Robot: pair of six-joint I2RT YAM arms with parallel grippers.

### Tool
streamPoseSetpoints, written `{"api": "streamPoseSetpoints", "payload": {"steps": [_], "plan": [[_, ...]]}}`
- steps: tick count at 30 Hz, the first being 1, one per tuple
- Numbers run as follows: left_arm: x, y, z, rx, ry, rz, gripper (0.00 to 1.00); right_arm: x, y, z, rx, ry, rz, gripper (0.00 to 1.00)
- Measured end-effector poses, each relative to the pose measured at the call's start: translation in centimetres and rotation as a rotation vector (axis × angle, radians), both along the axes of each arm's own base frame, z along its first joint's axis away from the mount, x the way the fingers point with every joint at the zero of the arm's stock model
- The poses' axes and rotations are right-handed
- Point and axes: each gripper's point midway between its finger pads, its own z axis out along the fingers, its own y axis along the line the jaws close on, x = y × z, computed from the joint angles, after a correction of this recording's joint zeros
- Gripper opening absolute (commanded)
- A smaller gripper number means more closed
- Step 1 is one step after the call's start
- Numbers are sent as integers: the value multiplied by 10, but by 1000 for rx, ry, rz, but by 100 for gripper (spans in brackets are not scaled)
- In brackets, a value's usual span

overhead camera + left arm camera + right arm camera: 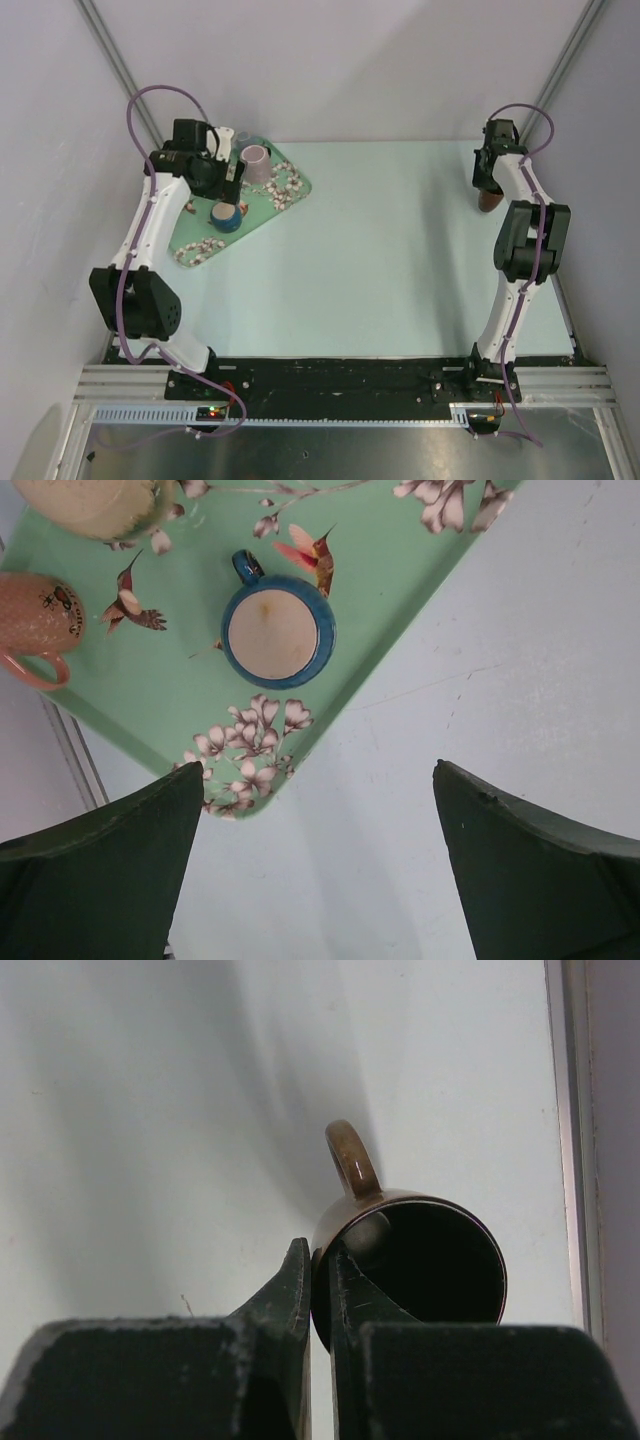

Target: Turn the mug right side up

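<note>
At the table's far right, the brown glazed mug (489,201) hangs under my right gripper (487,185). In the right wrist view the mug (420,1250) turns its dark open mouth to the camera, and its handle (352,1160) points away. My right gripper (318,1250) is shut on the mug's rim, one finger inside the wall and one outside. My left gripper (317,770) stands wide open over bare table just off the tray's corner, with nothing between its fingers. In the top view the left gripper (228,185) is above the tray.
A green flowered tray (262,208) lies at the far left, holding a blue mug (272,632) with a cream round face upward, a pink mug (35,620) and a pale cup (256,163). The table's right rail (572,1140) runs close beside the brown mug.
</note>
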Motion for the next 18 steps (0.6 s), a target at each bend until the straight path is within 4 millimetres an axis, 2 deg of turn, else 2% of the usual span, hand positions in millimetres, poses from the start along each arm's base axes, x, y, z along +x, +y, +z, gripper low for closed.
{"api": "streamPoseSetpoints", "payload": {"steps": [6, 12, 14, 15, 17, 18], "plan": [[-2, 6, -17, 37, 42, -15, 100, 3, -3, -4, 9, -11, 2, 0], [3, 15, -47, 42, 121, -10, 100, 0, 0, -24, 14, -3, 13, 0], [6, 19, -58, 46, 147, -3, 100, 1, 0, -23, 10, -12, 14, 1], [8, 20, -65, 49, 163, -1, 100, 1, 0, -24, 8, -16, 14, 4], [10, 22, -77, 57, 191, 5, 100, 2, -1, -24, 4, -23, 11, 19], [11, 23, -83, 65, 207, 9, 100, 3, -2, -23, 3, -26, 10, 30]]}}
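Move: For my left hand, open, the upside-down blue mug is about 9 cm ahead, 3 cm left and 18 cm below. From that mug, the coral mug lies some 20 cm left and 3 cm farther out, the cream mug 11 cm left and 13 cm farther, and the pink mug 6 cm right and 17 cm farther. My right hand already pinches the upright brown mug's left rim; its table spot is 1 cm back, 4 cm right and 10 cm below. I sink my right hand a further 2.5 cm, almost straight down, to set the brown mug on the table, then stay there, fingers still shut on its rim. Meanwhile I drop my open left hand about 8 cm towards the blue mug, easing some 2 cm left and tipping the fingers roughly 10 degrees more steeply down; it doesn't touch yet. ##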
